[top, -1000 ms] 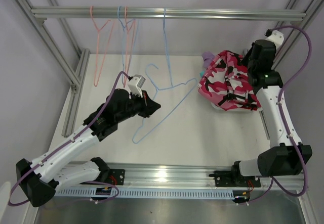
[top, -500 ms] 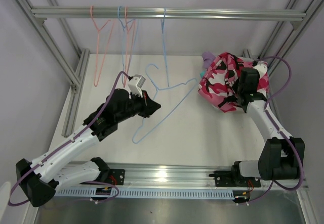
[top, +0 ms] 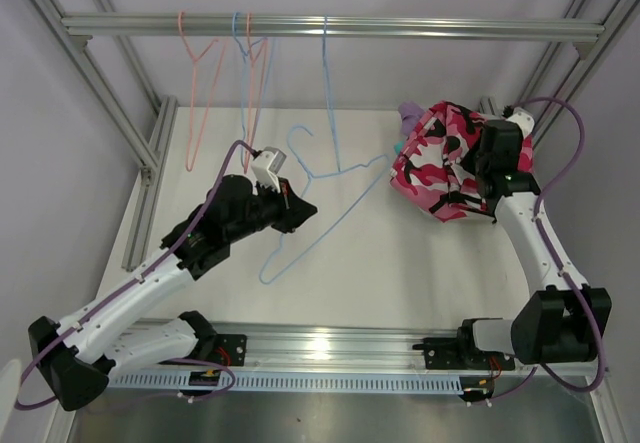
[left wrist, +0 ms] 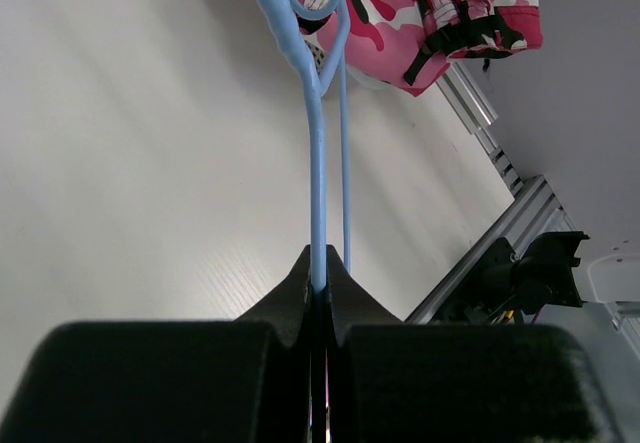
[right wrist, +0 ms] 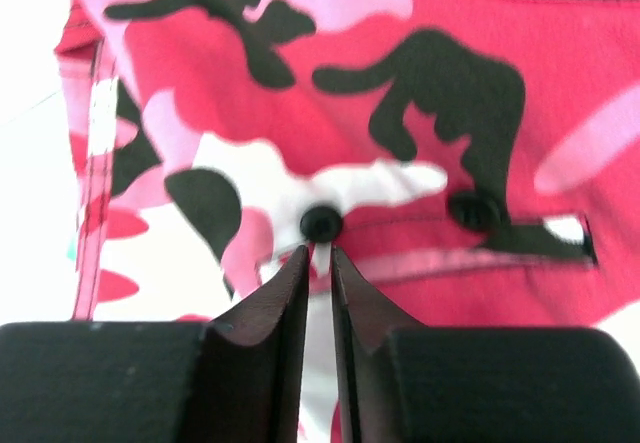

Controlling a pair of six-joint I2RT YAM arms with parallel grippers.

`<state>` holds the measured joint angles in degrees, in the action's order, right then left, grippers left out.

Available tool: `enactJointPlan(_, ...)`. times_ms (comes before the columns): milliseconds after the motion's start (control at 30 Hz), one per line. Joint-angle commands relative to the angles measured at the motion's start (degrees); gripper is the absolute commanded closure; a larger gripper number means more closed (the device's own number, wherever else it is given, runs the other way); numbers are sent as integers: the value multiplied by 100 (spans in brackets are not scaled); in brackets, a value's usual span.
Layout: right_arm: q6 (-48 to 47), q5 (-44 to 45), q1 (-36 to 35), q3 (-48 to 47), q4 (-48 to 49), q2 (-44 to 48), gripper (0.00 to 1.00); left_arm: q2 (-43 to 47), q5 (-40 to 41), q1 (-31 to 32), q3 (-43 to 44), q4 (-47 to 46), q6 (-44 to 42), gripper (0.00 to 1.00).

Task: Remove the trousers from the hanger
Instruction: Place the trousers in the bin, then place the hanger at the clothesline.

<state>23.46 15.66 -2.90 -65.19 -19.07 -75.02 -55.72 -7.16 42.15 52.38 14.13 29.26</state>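
The pink camouflage trousers (top: pixel 440 163) lie bunched on the table at the back right, off any hanger. A lilac scrap (top: pixel 410 115) and a teal sliver (top: pixel 397 147) peek from under their left side. My right gripper (top: pixel 480 175) is at the pile's right side. In the right wrist view its tips (right wrist: pixel 320 253) stand a narrow gap apart just short of a black button on the trousers (right wrist: pixel 450 93), nothing clamped. A blue hanger (top: pixel 340 208) is held bare above the table. My left gripper (top: pixel 308 211) is shut on its wire (left wrist: pixel 318 163), seen between the tips (left wrist: pixel 320 263).
A rail (top: pixel 330 26) crosses the back with two pink hangers (top: pixel 195 93) and blue hangers (top: pixel 325 63) hanging from it, all bare. Aluminium frame posts (top: pixel 150 153) line the left side and the back right corner.
My right arm came down from the back right corner onto the camouflage trousers, then drew slightly back right, its jaws parting a little. The left arm and blue hanger stayed put.
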Motion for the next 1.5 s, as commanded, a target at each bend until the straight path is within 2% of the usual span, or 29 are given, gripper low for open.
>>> enactJointPlan(0,88,-230,-149,-83,-396,495,82,264,-76,65,317,-78,-192,99)
enactJointPlan(167,202,-187,-658,-239,-763,1042,71,212,231,354,624,326,-569,100)
enactJointPlan(267,141,199,-1343,-661,-1168,1174,68,124,461,662,879,695,-693,99)
enactJointPlan(300,115,427,-1745,-758,-1247,1192,68,106,470,732,984,766,-693,100)
enactJointPlan(367,132,552,-2029,-1048,-1520,1201,70,97,417,874,1177,1012,-658,100)
enactJointPlan(433,202,456,-2223,-1188,-1739,1253,73,167,207,874,1336,1196,-570,99)
enactJointPlan(533,378,158,-2425,-1356,-1793,1428,79,369,328,883,1459,1311,-491,99)
enactJointPlan(633,580,-588,-2505,-1374,-1566,1745,80,457,680,883,1634,1390,-491,99)
enactJointPlan(667,694,-799,-2514,-1356,-1478,1833,80,440,1020,891,1792,1425,-491,100)
enactJointPlan(700,903,-1367,-2523,-1287,-1329,1886,79,440,1145,891,1819,1417,-482,100)
enactJointPlan(867,1783,-3048,-2672,-742,173,1860,77,115,2128,1163,2206,1277,-570,100)
enactJointPlan(1000,2092,-3087,-3155,-478,991,1720,75,-263,2657,1453,2522,1189,-675,100)
enactJointPlan(1133,2232,-3499,-3472,-521,1563,1447,64,-658,3106,1796,2786,1180,-851,100)
enactJointPlan(1467,2127,-3394,-3990,-890,1810,1060,58,-1019,3282,2008,2989,1145,-1062,99)
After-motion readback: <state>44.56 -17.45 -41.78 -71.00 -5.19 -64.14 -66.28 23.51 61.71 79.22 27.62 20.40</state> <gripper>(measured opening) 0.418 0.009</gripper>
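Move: The right hand is empty at the trousers. The neck of the blue hanger held by the left hand lies about 33 cm to its left, 12 cm back and 8 cm higher; the trousers' middle is some 5 cm ahead, 2 cm left and 7 cm below, with the bin about 8 cm ahead, straight under, 14 cm down. From the left hand, the hanger neck lies about 6 cm ahead, 3 cm right and 4 cm up. Fingers opening, the right hand sweeps about 30 cm left, up and back towards the hanger the left raises. ##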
